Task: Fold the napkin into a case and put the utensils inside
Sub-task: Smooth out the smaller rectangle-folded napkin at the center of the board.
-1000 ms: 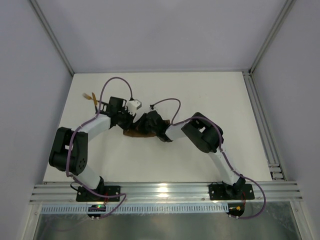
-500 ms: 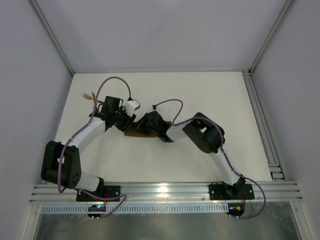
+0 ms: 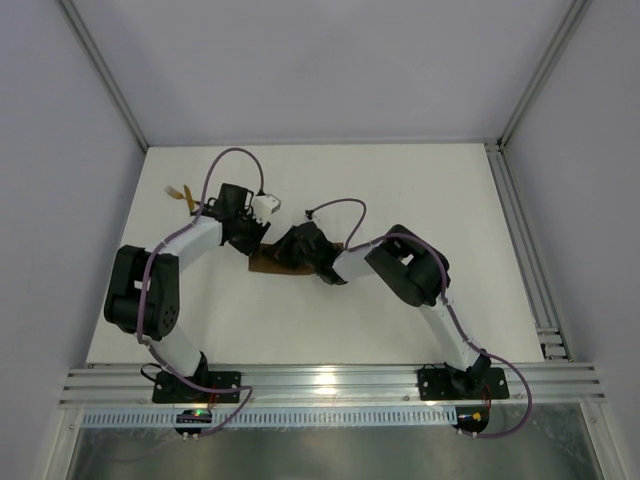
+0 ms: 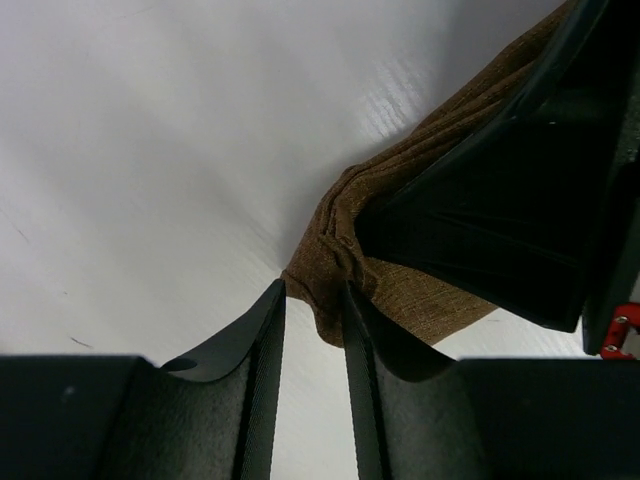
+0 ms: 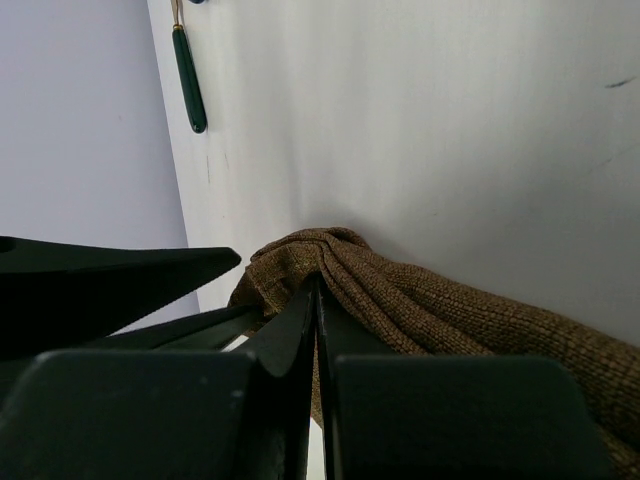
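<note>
The brown napkin (image 3: 268, 264) lies bunched on the white table between my two arms. My right gripper (image 5: 316, 283) is shut, pinching a raised fold of the napkin (image 5: 420, 300). My left gripper (image 4: 312, 292) stands open a little, with the napkin's bunched end (image 4: 330, 255) between its fingertips; the right gripper's dark body (image 4: 500, 220) sits just beyond. The utensils (image 3: 180, 192) lie near the table's far-left side, apart from the cloth. One slim dark handle (image 5: 188, 85) shows in the right wrist view.
A metal frame rail (image 3: 525, 250) runs along the table's right edge and another rail (image 3: 330, 382) crosses the near edge at the arm bases. White walls enclose the table on three sides.
My left gripper has gone from shut to partly open at the napkin's end, and its elbow swung out and back. The right gripper has stayed shut on the cloth.
</note>
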Controlling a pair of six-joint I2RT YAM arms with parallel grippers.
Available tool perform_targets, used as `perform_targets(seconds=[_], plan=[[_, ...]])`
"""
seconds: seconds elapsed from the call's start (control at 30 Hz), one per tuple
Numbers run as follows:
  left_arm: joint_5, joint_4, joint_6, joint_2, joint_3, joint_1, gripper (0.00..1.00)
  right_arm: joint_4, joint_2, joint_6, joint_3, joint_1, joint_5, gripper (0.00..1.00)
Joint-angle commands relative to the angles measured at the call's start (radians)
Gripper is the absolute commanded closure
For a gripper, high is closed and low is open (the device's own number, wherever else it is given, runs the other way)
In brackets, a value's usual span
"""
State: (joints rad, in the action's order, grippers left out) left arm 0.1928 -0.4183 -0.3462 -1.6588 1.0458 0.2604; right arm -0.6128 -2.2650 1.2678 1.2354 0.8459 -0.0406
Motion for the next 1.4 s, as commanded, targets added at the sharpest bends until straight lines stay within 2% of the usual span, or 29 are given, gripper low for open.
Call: perform_targets(seconds=[0.0, 0.2, 0.27, 0.43, 0.5, 0.57, 0.67, 0.8, 0.97, 1.17, 1.37], plan=[[-0.052, 0.046, -0.019, 0.005, 0.025, 0.000, 0.70, 0.076, 0.012, -0.008, -0.016, -0.014, 0.021, 0.97], [-0.124, 0.070, -0.050, -0.036, -0.009, 0.020, 0.77, 0.068, 0.010, -0.007, -0.016, -0.013, 0.021, 0.97], [-0.109, 0.098, -0.042, -0.038, -0.018, 0.031, 0.78, 0.070, 0.010, -0.010, -0.013, -0.013, 0.021, 0.97], [-0.027, 0.122, -0.040, -0.051, -0.020, 0.056, 0.75, 0.076, 0.010, -0.028, -0.008, -0.014, 0.012, 0.97], [-0.052, 0.116, -0.042, -0.061, -0.010, 0.056, 0.84, 0.087, 0.009, -0.062, 0.004, -0.016, -0.001, 0.97], [-0.067, 0.128, -0.042, -0.064, -0.010, 0.057, 0.97, 0.097, 0.004, -0.082, 0.025, -0.015, -0.013, 0.97], [-0.037, 0.171, -0.016, -0.038, -0.021, 0.056, 1.00, 0.052, -0.010, -0.099, 0.047, -0.015, -0.054, 0.97], [0.074, 0.263, 0.033, 0.048, -0.082, 0.056, 1.00, -0.020, -0.033, -0.102, 0.064, -0.015, -0.103, 0.97], [0.132, 0.315, 0.078, 0.113, -0.132, 0.054, 1.00, -0.045, -0.030, -0.107, 0.056, -0.015, -0.122, 0.97], [0.214, 0.239, 0.061, 0.117, -0.130, 0.054, 1.00, -0.126, -0.064, -0.028, 0.070, -0.031, -0.120, 0.97], [0.183, 0.196, 0.033, 0.116, -0.141, 0.054, 1.00, -0.047, -0.053, 0.024, 0.058, -0.037, -0.027, 0.97]])
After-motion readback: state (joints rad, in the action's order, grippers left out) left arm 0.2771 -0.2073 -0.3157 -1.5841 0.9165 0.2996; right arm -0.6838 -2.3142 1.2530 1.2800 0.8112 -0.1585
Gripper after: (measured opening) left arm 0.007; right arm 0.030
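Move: The napkin's left end, creased up, lies almost between the left hand's part-open fingertips, about 2 cm below them; the napkin's middle is some 9 cm to the right and 2 cm back. The crossed fork and knife lie about 17 cm to the left and 12 cm farther out. The right hand, its shut fingers tucked in at the fold, has that same napkin end just 1 cm to its left, level with its tips. The left hand sinks about 2 cm onto the napkin's left end beside the right hand's fingertips and closes its part-open fingers fully, pinching the edge there, then draws it right and up by some 2.5 cm each way, edging back a little and rolling about 10 degrees so that the hand's left side dips. The right hand keeps its shut fingers in at the fold, staying put at first and then easing up, left and a touch forward by about 1 cm each, with a slight counter-clockwise turn. ##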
